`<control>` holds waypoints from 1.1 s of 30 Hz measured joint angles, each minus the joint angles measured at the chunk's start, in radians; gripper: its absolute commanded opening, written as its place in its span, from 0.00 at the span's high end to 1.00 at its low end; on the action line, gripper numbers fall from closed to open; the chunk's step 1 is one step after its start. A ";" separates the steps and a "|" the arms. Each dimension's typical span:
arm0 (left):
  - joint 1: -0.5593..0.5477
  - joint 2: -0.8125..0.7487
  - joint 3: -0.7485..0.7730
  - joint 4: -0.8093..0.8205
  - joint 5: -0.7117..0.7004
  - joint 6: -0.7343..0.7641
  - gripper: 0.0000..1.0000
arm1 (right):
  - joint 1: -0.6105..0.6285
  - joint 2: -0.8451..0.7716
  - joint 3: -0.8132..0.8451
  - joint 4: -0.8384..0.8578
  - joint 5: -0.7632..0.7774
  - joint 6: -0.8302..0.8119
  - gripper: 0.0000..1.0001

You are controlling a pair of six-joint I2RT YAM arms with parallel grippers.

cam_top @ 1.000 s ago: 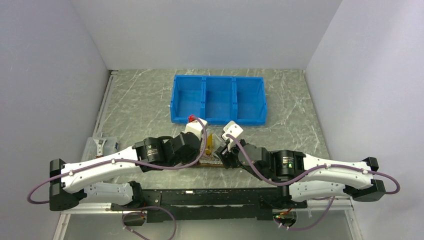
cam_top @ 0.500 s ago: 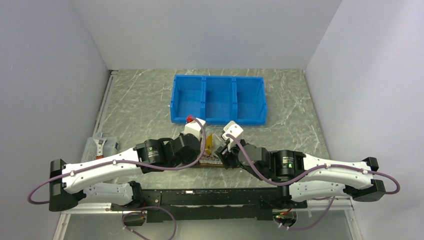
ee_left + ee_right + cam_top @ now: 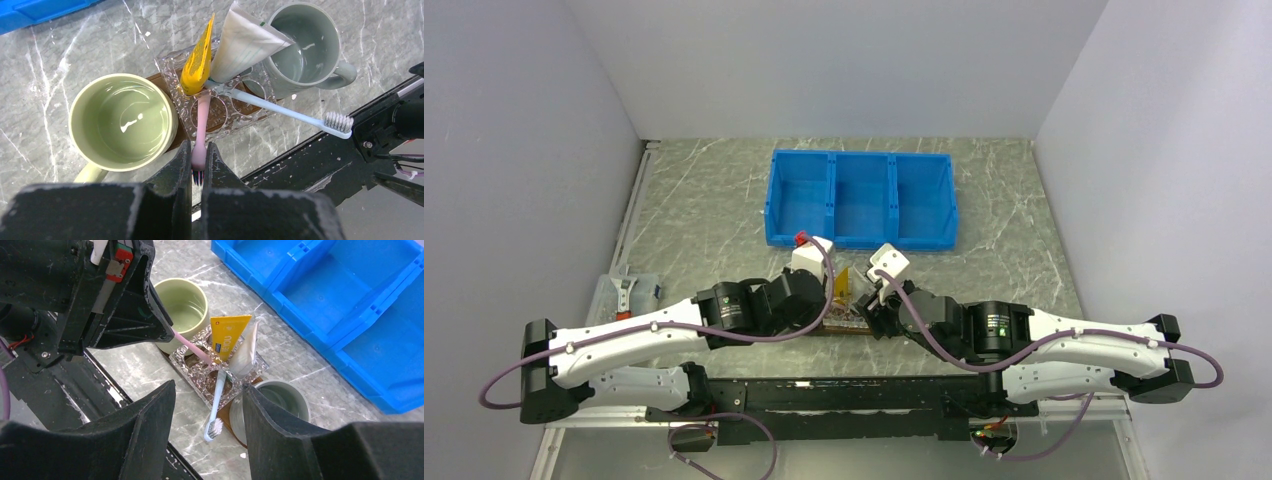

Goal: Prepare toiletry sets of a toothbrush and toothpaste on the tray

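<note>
My left gripper (image 3: 199, 150) is shut on the bristle end of the pink toothbrush (image 3: 202, 125). Its handle slants down into the clear square holder (image 3: 227, 117). The yellow tube (image 3: 199, 62) and the white tube (image 3: 242, 42) stand in that holder. The pale toothbrush (image 3: 290, 114) leans out of it, head towards the table's near edge. The holder rests on the dark-brown tray (image 3: 176, 141) between a green mug (image 3: 120, 122) and a grey mug (image 3: 305, 45). My right gripper (image 3: 209, 390) hangs open above the pale toothbrush (image 3: 216, 405), holding nothing.
The blue three-compartment bin (image 3: 861, 200) stands behind the tray. A small clear box (image 3: 624, 292) lies at the table's left edge. The black rail of the arm bases (image 3: 320, 160) runs close in front of the tray. Both arms crowd the tray from either side.
Almost nothing: the left arm's elbow has crept slightly to the left. Both grippers keep their state and place.
</note>
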 measured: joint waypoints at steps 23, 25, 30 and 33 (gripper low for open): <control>0.000 -0.025 -0.037 0.018 0.000 0.000 0.75 | -0.001 -0.001 -0.005 0.000 0.000 0.007 0.45; 0.000 -0.026 -0.037 0.018 0.000 0.000 0.75 | -0.001 -0.001 -0.005 0.000 0.000 0.007 0.45; 0.000 -0.037 -0.037 0.016 0.000 0.000 0.70 | -0.001 -0.001 -0.005 0.000 0.000 0.007 0.45; 0.000 -0.047 -0.037 0.012 0.000 0.002 0.66 | -0.001 -0.001 -0.005 0.000 0.000 0.007 0.45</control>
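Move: The left hand holds the pink toothbrush by its head, its handle already in the clear holder, whose middle lies about 4 cm ahead, 5 cm to the right and 9 cm below. From that hand the yellow tube stands some 6 cm ahead and 4 cm right, the green mug 5 cm ahead and 5 cm left; the blue toothbrush leans about 1 cm ahead and 8 cm right. From the right hand the holder is roughly 6 cm ahead, 5 cm left and 15 cm below. Staying almost in place, the left hand opens its shut fingers to about a quarter of their range and lets go of the pink toothbrush's head above the near-left side of the clear holder. It dips about half a centimetre as they part and comes back up, easing some half a centimetre to the left, wrist unturned. ##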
